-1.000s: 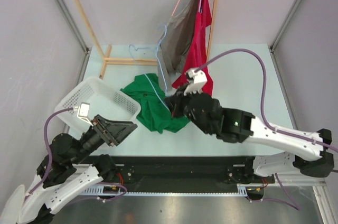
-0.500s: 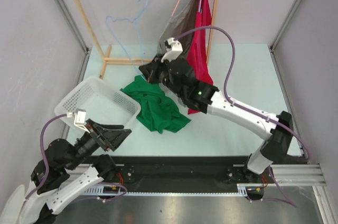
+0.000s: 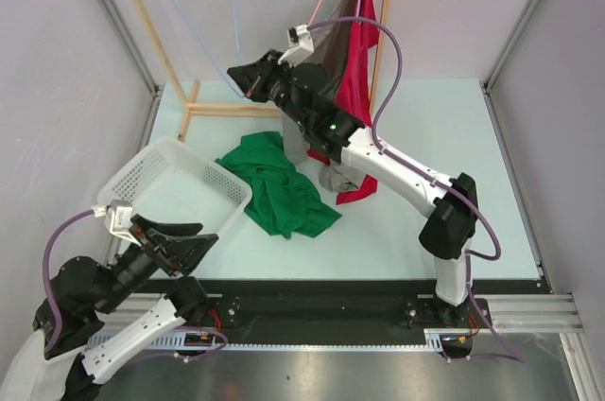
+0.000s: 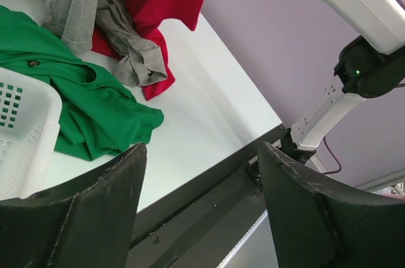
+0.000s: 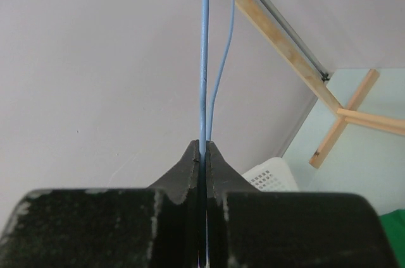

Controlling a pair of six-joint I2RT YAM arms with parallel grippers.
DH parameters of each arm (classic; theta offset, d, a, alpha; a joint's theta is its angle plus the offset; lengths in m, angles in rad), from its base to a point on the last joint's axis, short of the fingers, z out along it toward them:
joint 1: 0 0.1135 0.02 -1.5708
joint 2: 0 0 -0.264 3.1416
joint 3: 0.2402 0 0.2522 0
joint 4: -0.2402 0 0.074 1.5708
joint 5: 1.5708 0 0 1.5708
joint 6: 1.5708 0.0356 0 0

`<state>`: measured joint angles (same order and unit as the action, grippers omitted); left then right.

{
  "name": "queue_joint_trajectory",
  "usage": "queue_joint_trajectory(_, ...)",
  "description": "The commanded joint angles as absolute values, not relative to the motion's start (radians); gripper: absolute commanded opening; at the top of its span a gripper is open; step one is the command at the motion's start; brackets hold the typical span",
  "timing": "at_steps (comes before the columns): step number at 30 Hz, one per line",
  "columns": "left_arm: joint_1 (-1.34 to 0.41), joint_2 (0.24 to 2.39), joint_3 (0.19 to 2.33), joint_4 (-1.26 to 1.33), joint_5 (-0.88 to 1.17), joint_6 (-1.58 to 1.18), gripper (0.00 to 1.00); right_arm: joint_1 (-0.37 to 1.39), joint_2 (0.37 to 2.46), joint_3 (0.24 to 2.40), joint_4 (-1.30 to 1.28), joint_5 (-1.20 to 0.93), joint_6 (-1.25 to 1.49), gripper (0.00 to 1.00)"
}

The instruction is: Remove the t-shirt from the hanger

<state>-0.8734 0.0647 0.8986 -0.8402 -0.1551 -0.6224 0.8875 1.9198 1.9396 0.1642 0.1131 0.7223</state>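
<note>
A green t-shirt [image 3: 279, 185] lies crumpled on the table, off the hanger; it also shows in the left wrist view [image 4: 69, 103]. My right gripper [image 3: 238, 79] is shut on a bare light-blue wire hanger [image 3: 200, 4] and holds it high at the back left, near the wooden rack. In the right wrist view the hanger wire [image 5: 204, 59] rises straight out of the closed fingertips [image 5: 201, 153]. My left gripper [image 3: 203, 235] is open and empty, low at the near left beside the basket; in its own view it [image 4: 201, 154] spans the table's front edge.
A white perforated basket [image 3: 151, 174] sits at the left. A grey shirt [image 3: 326, 61] and a red shirt [image 3: 359, 51] hang on a wooden rack [image 3: 194, 103] at the back, their hems on the table. A black rail [image 3: 312, 297] runs along the front edge.
My right gripper has lifted the blue hanger up and to the back left, clear of the green t-shirt, which stays on the table. My left gripper has drawn back toward the near left.
</note>
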Motion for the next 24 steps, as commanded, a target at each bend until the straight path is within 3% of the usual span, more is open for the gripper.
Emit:
queue_joint_trajectory(1,-0.876,0.095,0.946,-0.856,-0.166,-0.565,0.75,0.859,1.963,2.060,0.253,0.071,0.782,0.00)
queue_joint_trajectory(13,-0.876,0.092,0.979,-0.873,-0.178,-0.549,0.75,0.798,2.092,2.203,0.275,0.041,0.928,0.00)
queue_joint_trajectory(24,-0.876,0.103,0.999,-0.893,-0.175,-0.546,0.75,0.808,2.259,2.459,0.045,0.072,0.872,0.00)
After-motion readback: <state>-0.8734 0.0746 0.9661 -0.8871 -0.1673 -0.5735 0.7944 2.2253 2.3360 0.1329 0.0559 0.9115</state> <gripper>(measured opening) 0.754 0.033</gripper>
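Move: The right hand already holds the blue hanger, empty, by its bottom. The rack it heads for has its lower bar about 24 cm ahead, roughly 3 cm right and 38 cm below; its upper rail is out of view. The hanging grey t-shirt is some 15 cm ahead and 15 cm right, 10 cm lower; the green t-shirt lies about 40 cm almost straight below. From the left hand the bar is about 54 cm ahead, 10 cm right, 28 cm below. Forward towards the rack the right hand carries the hanger, about 7.5 cm, rising some 2.5 cm over the first half, then sinking most of that back with a slight drift left. The wrist rolls about 10 degrees, its left side coming up, and the fingers stay shut on the hanger's bottom, its shoulders standing up and ahead of them. ##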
